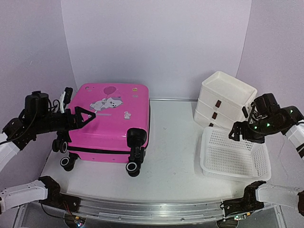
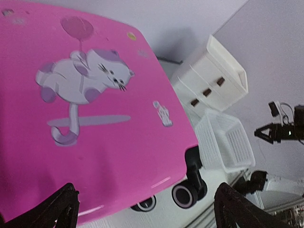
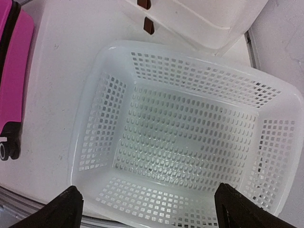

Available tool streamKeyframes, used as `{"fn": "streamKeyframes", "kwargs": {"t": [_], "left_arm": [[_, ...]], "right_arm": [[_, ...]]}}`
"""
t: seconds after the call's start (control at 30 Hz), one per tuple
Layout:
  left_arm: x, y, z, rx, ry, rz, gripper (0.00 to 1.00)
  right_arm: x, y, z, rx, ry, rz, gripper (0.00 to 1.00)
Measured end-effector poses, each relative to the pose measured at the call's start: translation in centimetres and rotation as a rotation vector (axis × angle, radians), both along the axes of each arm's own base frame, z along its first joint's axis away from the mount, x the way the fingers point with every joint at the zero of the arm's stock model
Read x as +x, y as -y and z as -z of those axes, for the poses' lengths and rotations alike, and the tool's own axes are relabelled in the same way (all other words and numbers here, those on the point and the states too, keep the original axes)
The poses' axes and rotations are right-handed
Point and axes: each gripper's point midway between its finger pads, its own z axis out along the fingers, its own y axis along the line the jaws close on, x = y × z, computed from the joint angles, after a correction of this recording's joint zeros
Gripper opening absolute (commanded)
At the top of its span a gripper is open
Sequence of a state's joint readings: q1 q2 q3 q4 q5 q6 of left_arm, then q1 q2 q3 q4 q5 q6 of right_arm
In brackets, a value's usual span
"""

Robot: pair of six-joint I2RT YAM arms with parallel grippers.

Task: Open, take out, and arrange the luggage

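Observation:
The luggage [image 1: 111, 118] is a hot-pink hard-shell suitcase with a white cartoon cat print. It lies flat and zipped shut at the left of the table, its black wheels [image 1: 133, 167] toward the near edge. My left gripper [image 1: 89, 115] hovers open over the lid's left side with nothing between its fingers. In the left wrist view the luggage [image 2: 95, 118] fills the left and middle of the frame beneath the left gripper [image 2: 147, 202]. My right gripper [image 1: 236, 132] hangs open above the white mesh basket, far from the luggage. The right wrist view shows the right gripper [image 3: 147, 204] and a strip of the luggage [image 3: 14, 71] at the left edge.
A white mesh basket [image 1: 209, 147] [image 3: 102, 118] sits at the right front, nothing in it. Behind it stands a white plastic drawer stack [image 1: 225, 97] [image 3: 199, 19] with brown handles. A bare stretch of table [image 1: 175, 142] separates the suitcase from the basket. Purple walls close in the back and sides.

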State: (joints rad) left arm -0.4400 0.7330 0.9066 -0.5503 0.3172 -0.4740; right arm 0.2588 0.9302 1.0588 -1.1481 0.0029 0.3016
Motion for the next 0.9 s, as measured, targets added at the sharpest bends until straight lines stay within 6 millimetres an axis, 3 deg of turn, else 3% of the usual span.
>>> {"fn": "streamKeyframes", "kwargs": {"t": [0.27, 0.43, 0.67, 0.9], "left_arm": [[-5.6, 8.6, 6.0, 0.103, -0.165, 0.212, 0.99], [-8.2, 13.3, 9.3, 0.253, -0.180, 0.269, 0.99], [-8.2, 17.1, 10.2, 0.329, -0.158, 0.227, 0.99], [-6.8, 19.7, 11.2, 0.375, -0.186, 0.153, 0.98]], "right_arm": [[-0.5, -3.1, 1.5, 0.152, -0.081, -0.060, 0.98], [-0.4, -5.7, 2.5, 0.138, -0.113, -0.151, 0.98], [-0.9, -9.2, 4.0, 0.066, -0.133, -0.276, 0.98], [-0.7, -9.6, 5.0, 0.048, -0.125, -0.272, 0.98]]}}
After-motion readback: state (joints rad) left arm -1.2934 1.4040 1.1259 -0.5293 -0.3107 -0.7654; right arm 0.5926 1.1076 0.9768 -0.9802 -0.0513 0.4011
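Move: The suitcase's upper front-right caster lies about 16 cm to my left hand's right, some 4 cm back and 15 cm below it. The middle of the pink suitcase is around 8 cm ahead of that hand and 7 cm to its right. From my right hand the caster is roughly 37 cm left and 2 cm back; the white basket sits beneath that hand, its middle about 3 cm ahead and 2 cm right. I sweep my open left hand some 20 cm right across the suitcase's front, sinking about 11 cm and drawing back towards me, then ease off beside the upper front-right caster, rolling the hand's left side up some 20 degrees. My right hand, also open, slides 10 cm left to the basket's near-suitcase side, lowering 5 cm and turning counter-clockwise. ##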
